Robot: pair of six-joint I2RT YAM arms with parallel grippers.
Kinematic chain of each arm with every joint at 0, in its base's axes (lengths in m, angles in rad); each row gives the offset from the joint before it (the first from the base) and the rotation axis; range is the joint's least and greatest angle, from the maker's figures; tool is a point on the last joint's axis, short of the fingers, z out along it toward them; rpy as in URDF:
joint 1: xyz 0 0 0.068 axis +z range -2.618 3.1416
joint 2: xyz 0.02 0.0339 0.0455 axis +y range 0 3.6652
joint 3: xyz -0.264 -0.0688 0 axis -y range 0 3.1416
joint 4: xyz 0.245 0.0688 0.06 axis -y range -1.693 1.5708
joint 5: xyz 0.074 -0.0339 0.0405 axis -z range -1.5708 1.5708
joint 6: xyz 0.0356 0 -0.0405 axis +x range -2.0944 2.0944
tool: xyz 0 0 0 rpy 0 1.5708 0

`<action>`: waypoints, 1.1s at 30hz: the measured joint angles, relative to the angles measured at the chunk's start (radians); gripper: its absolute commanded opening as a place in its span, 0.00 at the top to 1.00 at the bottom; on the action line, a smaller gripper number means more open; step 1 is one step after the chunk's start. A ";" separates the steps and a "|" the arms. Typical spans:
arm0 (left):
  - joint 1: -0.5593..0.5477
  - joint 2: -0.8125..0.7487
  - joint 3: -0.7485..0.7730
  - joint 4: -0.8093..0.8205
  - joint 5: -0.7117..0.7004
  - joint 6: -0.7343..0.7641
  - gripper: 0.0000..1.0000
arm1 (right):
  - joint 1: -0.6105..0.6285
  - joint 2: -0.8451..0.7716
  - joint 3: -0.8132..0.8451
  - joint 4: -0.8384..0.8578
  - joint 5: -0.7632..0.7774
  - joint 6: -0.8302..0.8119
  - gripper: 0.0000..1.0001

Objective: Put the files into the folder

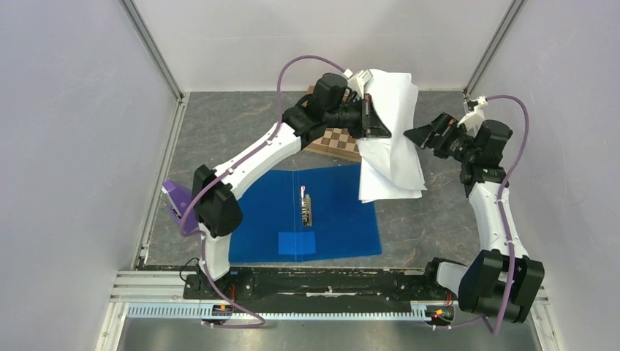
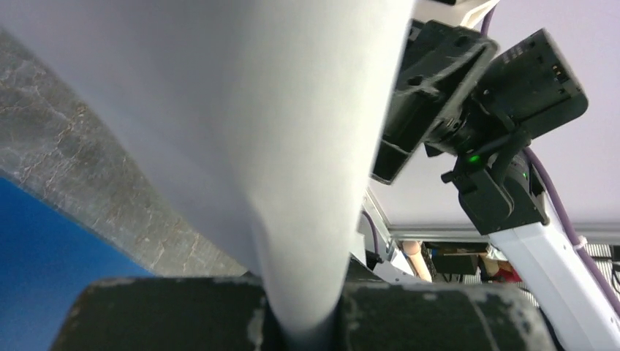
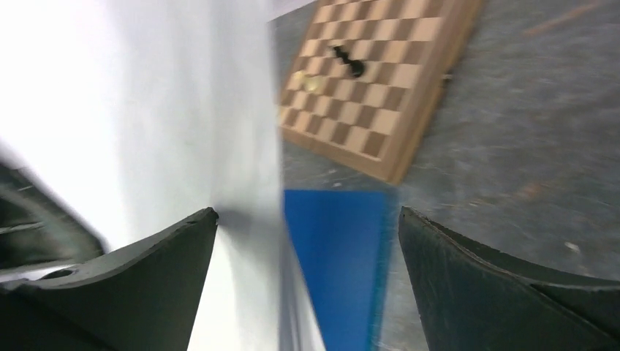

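Note:
The files (image 1: 391,135), a floppy stack of white sheets, hang lifted at the back middle, their lower end drooping over the folder's far right corner. My left gripper (image 1: 373,117) is shut on their left edge; in the left wrist view the paper (image 2: 241,124) runs down into the pinch between the dark fingers (image 2: 439,318). The blue folder (image 1: 336,212) lies open and flat, its metal clip (image 1: 307,208) along the spine. My right gripper (image 1: 417,135) stands open just right of the sheets; in its own view the paper (image 3: 146,131) lies by the left finger (image 3: 146,270) and the folder (image 3: 336,256) shows between the fingers.
A wooden chessboard (image 1: 338,140) lies behind the folder under the left arm; in the right wrist view the board (image 3: 380,73) carries a dark piece (image 3: 349,62). A purple object (image 1: 175,197) sits at the left. Walls enclose the grey table (image 1: 439,219).

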 measured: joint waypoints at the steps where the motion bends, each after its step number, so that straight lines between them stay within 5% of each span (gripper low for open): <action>1: 0.009 -0.017 -0.029 0.010 0.018 0.002 0.98 | 0.014 0.000 0.001 0.020 -0.029 0.013 0.02; 18: 0.104 -0.430 -0.550 0.200 0.187 0.011 0.98 | 0.241 -0.123 -0.171 0.398 -0.291 0.303 0.02; 26: 0.106 -0.550 -0.636 0.243 0.205 0.034 0.98 | 0.278 -0.171 -0.264 0.678 -0.343 0.527 0.33; 33: 0.109 -0.542 -0.644 0.235 0.205 0.053 0.98 | 0.414 -0.158 -0.322 0.880 -0.343 0.660 0.46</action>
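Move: The left hand holds the files, their middle about 3 cm to its right, 1 cm back and 3 cm lower; the open folder's middle lies some 12 cm back, 23 cm left and 29 cm below it. From the right hand, the files' middle is about 8 cm left, level fore and aft, perhaps 3 cm above. The chessboard's middle lies some 21 cm ahead of the left hand, 12 cm left and 28 cm below. Left hand carries files about 13 cm left-back towards folder; right follows some 20 cm left-back, fingers partly closing around files. ##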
